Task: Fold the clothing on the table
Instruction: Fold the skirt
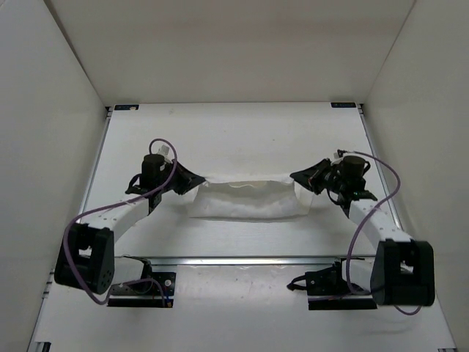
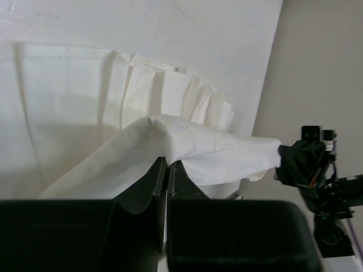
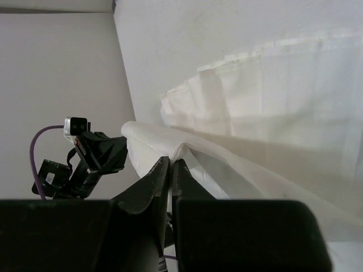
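Note:
The clothing (image 1: 249, 199), a white pleated garment, hangs stretched between both arms over the middle of the table (image 1: 242, 136). My left gripper (image 1: 192, 180) is shut on its left end. In the left wrist view the black jaws stand closed on a raised fold of the clothing (image 2: 193, 144) at the left gripper (image 2: 168, 161), with pleats spread below it. My right gripper (image 1: 302, 178) is shut on the right end. The right wrist view shows the right gripper (image 3: 172, 161) pinching a lifted edge of the clothing (image 3: 238, 153). The lower part of the garment rests on the table.
White enclosure walls (image 1: 51, 110) rise on the left, right and back. A metal rail (image 1: 249, 259) crosses the table in front of the arm bases. Purple cables (image 1: 165, 147) loop off both wrists. The other arm's gripper shows in each wrist view.

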Robot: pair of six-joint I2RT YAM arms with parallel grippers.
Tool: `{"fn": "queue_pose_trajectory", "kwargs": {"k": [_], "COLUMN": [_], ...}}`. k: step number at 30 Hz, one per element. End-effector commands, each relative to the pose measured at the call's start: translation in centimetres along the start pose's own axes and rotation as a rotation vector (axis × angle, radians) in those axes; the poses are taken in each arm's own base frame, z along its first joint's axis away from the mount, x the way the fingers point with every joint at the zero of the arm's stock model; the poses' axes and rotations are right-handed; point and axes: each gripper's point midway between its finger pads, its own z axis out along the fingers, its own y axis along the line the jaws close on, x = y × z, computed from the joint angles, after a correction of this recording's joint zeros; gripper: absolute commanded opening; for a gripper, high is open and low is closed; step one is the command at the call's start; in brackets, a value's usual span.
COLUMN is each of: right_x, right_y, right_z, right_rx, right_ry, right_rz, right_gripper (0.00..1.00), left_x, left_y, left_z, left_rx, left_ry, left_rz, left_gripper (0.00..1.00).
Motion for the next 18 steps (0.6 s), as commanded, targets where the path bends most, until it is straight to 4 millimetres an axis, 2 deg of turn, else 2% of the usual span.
{"fn": "queue_pose_trajectory", "kwargs": {"k": [1,2,3,4,6,7,8,9,10,11,13,14,17,18], "right_x": [-7.8,-8.8,-9.0,-9.8,-10.0,-10.7,-10.3,-9.9,-9.5,-9.3,-7.1,-6.1,-3.2,-3.2], "right_y": [1.1,1.2,1.4,1.1,1.3,1.2,1.0,0.3,0.0,-1.0,-3.2,-3.4,-7.6,-7.6], "right_z": [1.5,2.6,3.6,4.0,4.2,3.8,3.7,3.1,2.5,2.1,1.0,0.7,-0.7,-0.9], "right_rx": [0.027,0.044,0.055,0.085,0.131,0.168,0.204,0.256,0.294,0.329,0.385,0.373,0.4,0.391], "right_ry": [-0.197,-0.169,-0.129,-0.14,-0.174,-0.216,-0.2,-0.2,-0.193,-0.192,-0.135,-0.107,-0.068,-0.076], "right_rz": [-0.132,-0.128,-0.149,-0.177,-0.232,-0.263,-0.274,-0.293,-0.306,-0.303,-0.283,-0.279,-0.189,-0.187], "right_gripper": [0.0,0.1,0.25,0.31,0.47,0.51,0.53,0.54,0.55,0.55,0.57,0.57,0.58,0.6], "left_x": [-6.6,-6.7,-6.8,-7.3,-8.0,-8.2,-8.4,-7.5,-7.4,-6.2,-4.2,-2.6,0.6,1.7], "left_y": [2.1,2.2,1.9,2.2,2.3,1.9,1.7,2.1,1.5,1.9,2.6,3.4,5.3,6.0], "left_z": [1.1,1.4,1.5,1.2,0.4,0.2,-0.4,-0.4,-0.6,-0.9,-1.1,-1.3,-1.8,-2.1], "left_rx": [-0.11,-0.114,-0.101,-0.11,-0.107,-0.101,-0.104,-0.123,-0.108,-0.127,-0.141,-0.152,-0.163,-0.171], "left_ry": [-0.229,-0.212,-0.207,-0.22,-0.252,-0.257,-0.259,-0.218,-0.213,-0.17,-0.129,-0.099,-0.058,-0.043], "left_rz": [0.012,0.009,0.015,0.005,0.011,0.022,0.055,0.055,0.098,0.123,0.146,0.149,0.146,0.151], "left_gripper": [0.12,0.37,0.52,0.58,0.63,0.65,0.66,0.67,0.67,0.67,0.68,0.68,0.69,0.68]}}
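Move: Both hands hold the upper edge of the skirt off the table. For the left hand, the middle of the pleated hem it is being carried over lies about 5 cm ahead, 12 cm to the right and some 10 cm below. The near fold, on the table, is about 9 cm back and 12 cm right. From the right hand the hem's middle is some 6 cm ahead, 13 cm left and 11 cm lower, and the near fold 10 cm back, 13 cm left. Forward in a quick fling over the hem, the right hand about 9 cm, the left some 4 cm and slightly down, both sets of fingers spreading wide and letting go of the skirt's edge. The hands part sideways, left hand to the left, right hand to the right, then draw back towards the near fold, the right sinking and rolling its left side down. ##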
